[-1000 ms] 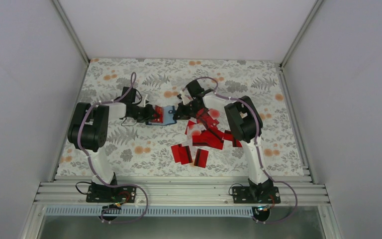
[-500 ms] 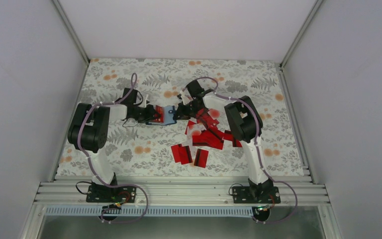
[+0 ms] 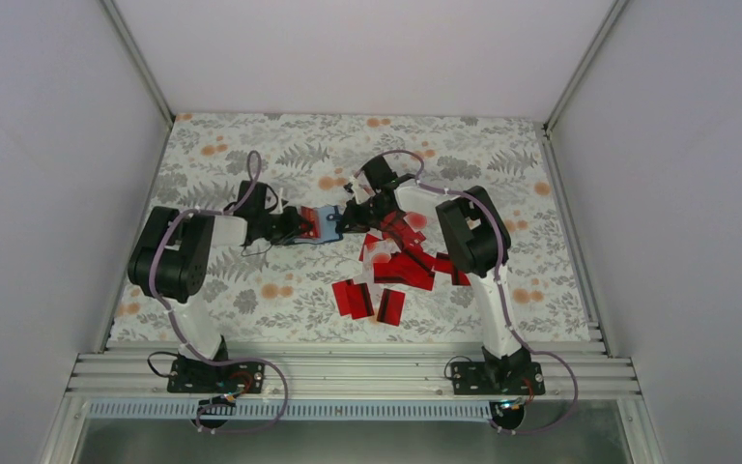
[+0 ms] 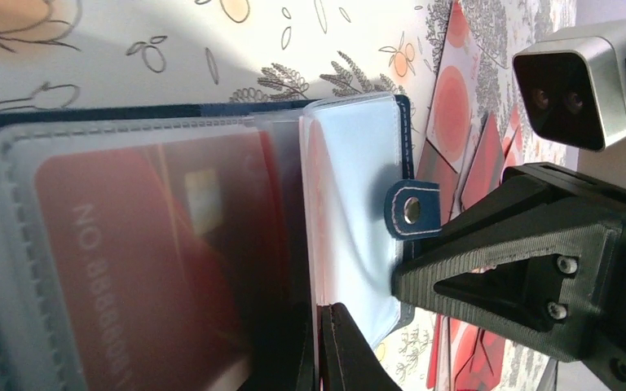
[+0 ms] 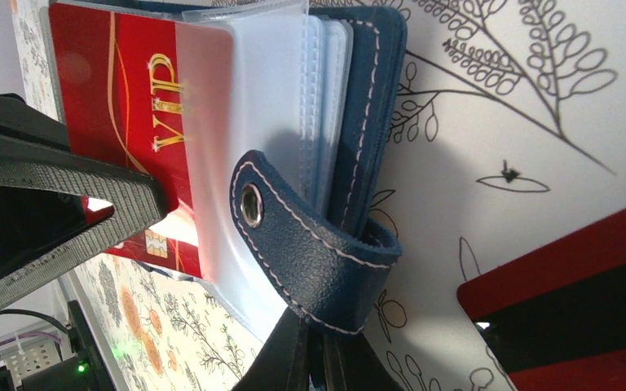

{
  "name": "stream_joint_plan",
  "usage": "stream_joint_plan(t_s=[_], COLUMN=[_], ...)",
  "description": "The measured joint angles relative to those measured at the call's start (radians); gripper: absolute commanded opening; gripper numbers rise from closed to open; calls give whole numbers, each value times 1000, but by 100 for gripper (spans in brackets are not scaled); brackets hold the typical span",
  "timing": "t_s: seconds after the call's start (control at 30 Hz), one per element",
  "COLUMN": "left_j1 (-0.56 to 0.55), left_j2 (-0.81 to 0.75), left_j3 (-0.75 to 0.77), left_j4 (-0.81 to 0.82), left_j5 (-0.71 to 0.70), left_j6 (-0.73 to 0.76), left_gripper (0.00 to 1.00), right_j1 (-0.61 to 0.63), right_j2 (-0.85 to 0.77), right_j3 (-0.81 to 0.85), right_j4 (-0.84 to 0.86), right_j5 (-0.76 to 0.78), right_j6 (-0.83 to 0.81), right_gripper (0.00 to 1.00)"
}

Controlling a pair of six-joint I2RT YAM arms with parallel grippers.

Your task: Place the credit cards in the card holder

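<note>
The navy card holder lies open at mid-table, its clear sleeves fanned out. My left gripper comes in from the left, shut on a red credit card with gold VIP lettering. That card sits partly inside a sleeve. From the right, my right gripper is shut on the holder's blue snap strap. Another red card shows inside a sleeve. Several loose credit cards lie in a heap in front of the right arm.
The floral tablecloth covers the table between white walls. Three cards lie apart near the front edge. A red and black card rests just right of the holder.
My left arm has reached a little further right toward the holder, with its elbow lower. The right arm and the holder have stayed put.
</note>
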Motion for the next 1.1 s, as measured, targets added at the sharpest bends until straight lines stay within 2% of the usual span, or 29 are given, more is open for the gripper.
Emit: stream_joint_plan(t_s=[0.27,0.5,0.8,1.1], left_j1=[-45,-82,-110,-119], left_j2=[15,27,-2,-7], left_j3=[-1,35,130,211], left_j4=[61,8,-210,-389], left_j5=[-23,-67,-138,-193], left_j6=[-95,-94,18,103], left_gripper=[7,26,54,69], right_j1=[-1,-2,0,6], right_j2=[0,0,0,0], right_j3=[-3,-5,-8,-11], right_j4=[3,6,13,26], right_j5=[-5,-7,-15,-21], right_j6=[3,6,19,30], right_gripper=[4,4,4,4])
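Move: The left hand already pinches the free side of the VIP card; the clear pocket of the card holder has its middle about 5 cm to this hand's right and 1 cm ahead, about 1 cm below. The holder's strap is roughly 8 cm right, level with it in reach. A loose red card lies some 14 cm right and 5 cm back. From the right hand, the pocket's middle is about 3 cm left, 2 cm ahead and slightly below. Rightward, level at first, the left hand slides the pinched VIP card about 2.5 cm into the pocket towards the right hand, then opens its fingers wide to let go. While opening it lifts about 1 cm, eases slightly back left and tips its fingers some 15 degrees steeper. The right hand stays almost in place and keeps its grip on the holder by the strap. ##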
